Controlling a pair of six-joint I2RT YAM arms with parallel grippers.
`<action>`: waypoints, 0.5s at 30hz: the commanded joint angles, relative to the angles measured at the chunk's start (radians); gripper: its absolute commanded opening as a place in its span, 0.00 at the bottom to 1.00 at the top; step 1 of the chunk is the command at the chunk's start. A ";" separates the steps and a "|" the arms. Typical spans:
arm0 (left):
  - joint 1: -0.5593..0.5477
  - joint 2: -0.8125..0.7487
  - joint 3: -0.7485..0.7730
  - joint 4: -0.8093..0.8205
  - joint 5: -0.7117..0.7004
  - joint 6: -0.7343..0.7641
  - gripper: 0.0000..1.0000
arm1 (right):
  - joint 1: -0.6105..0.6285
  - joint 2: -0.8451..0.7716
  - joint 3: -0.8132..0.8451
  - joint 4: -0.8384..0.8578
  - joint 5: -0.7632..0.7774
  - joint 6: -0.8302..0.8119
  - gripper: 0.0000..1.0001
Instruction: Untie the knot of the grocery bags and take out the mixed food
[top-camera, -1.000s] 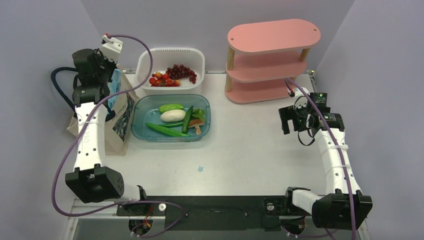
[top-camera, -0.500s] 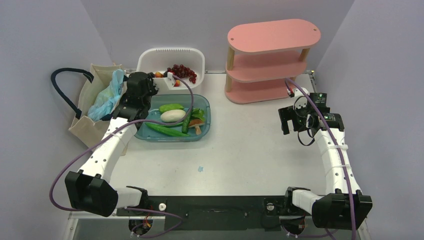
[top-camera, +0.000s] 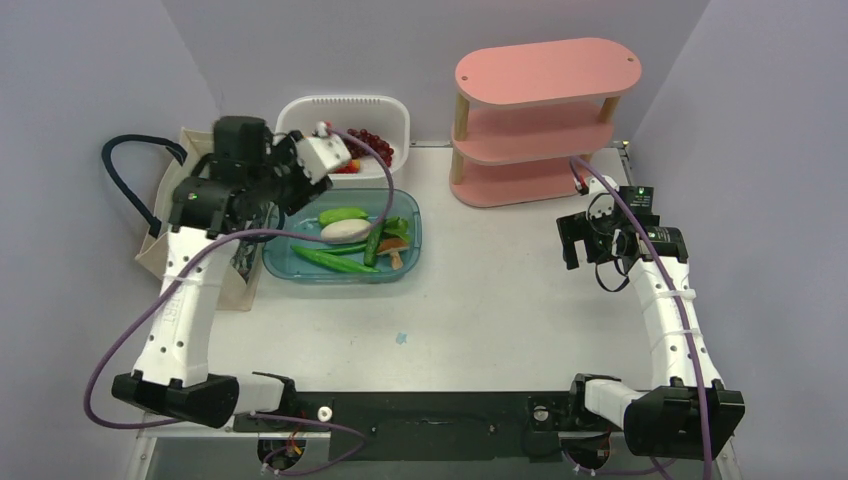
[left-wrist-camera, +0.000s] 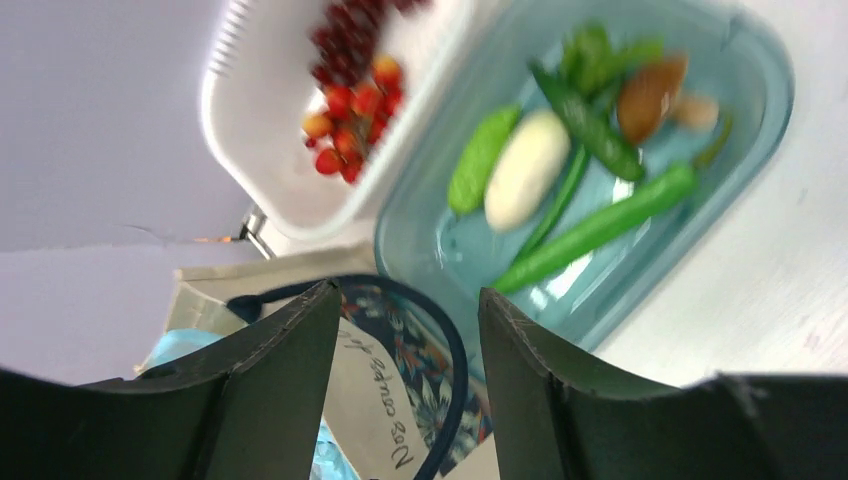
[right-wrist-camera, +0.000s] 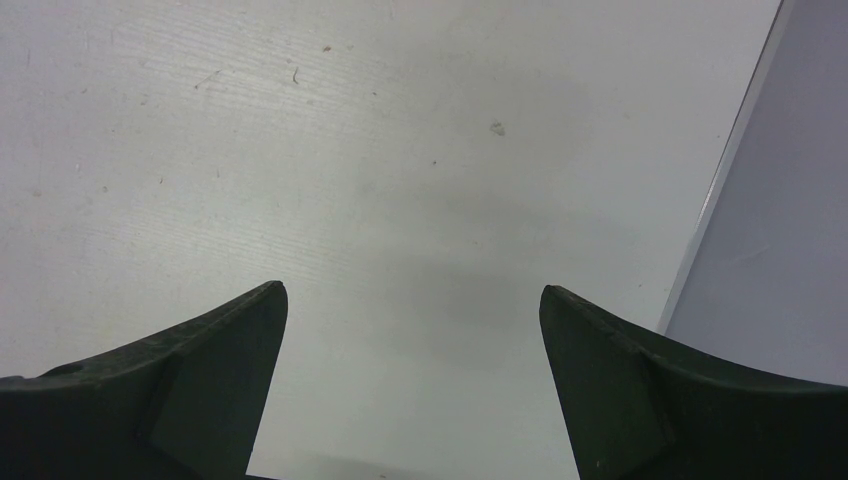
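Note:
The beige canvas tote (top-camera: 160, 245) with navy handles (top-camera: 120, 175) stands at the far left. My left gripper (top-camera: 275, 185) hovers above its right side, next to the teal tub. In the left wrist view the left gripper (left-wrist-camera: 408, 290) is open and holds nothing. Beyond the gap between its jaws lie the tote's navy handle loop (left-wrist-camera: 452, 370) and its floral lining. Bits of the light blue plastic bag (left-wrist-camera: 185, 345) show inside the tote. The knot and the mixed food are hidden. My right gripper (top-camera: 572, 240) (right-wrist-camera: 413, 290) hangs open over bare table at the right.
A clear teal tub (top-camera: 410, 225) (left-wrist-camera: 760, 110) with green vegetables and a white oval one sits beside the tote. Behind it stands a white slotted basket (top-camera: 400, 115) (left-wrist-camera: 240, 110) with grapes and small red fruit. A pink three-tier shelf (top-camera: 540, 120) stands at the back right.
My left gripper left the blue bag in the tote, swung right toward the tub, and its jaws have opened. The arm now covers the blue bag from above. The right arm is still.

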 joint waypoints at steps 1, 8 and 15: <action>0.154 0.058 0.314 -0.122 0.380 -0.349 0.51 | -0.004 -0.009 0.001 0.035 -0.016 0.007 0.93; 0.428 0.188 0.312 0.024 0.222 -0.551 0.51 | -0.004 -0.015 -0.003 0.035 -0.015 0.008 0.93; 0.636 0.338 0.281 0.106 0.158 -0.673 0.48 | -0.005 -0.035 -0.021 0.034 -0.005 0.008 0.93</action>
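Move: The light-blue grocery bag in the cloth tote lies about 15 cm to the left of the left gripper, some 7 cm ahead and about 10 cm lower. The tote's near handle is close by, roughly 4 cm left, 3 cm back and 5 cm down. The vegetable tray's middle is about 5 cm ahead, 4 cm right and 28 cm below. From the right gripper, the blue bag lies some 65 cm left, 13 cm ahead and 3 cm up. Lift the left gripper about 10 cm, clear of the loose tote handle, then swing it some 15 cm left and 7 cm forward over the tote mouth, sinking again towards the blue bag. Turn it about 40 degrees counter-clockwise on the way, its left side dipping, and leave the fingers half open. ##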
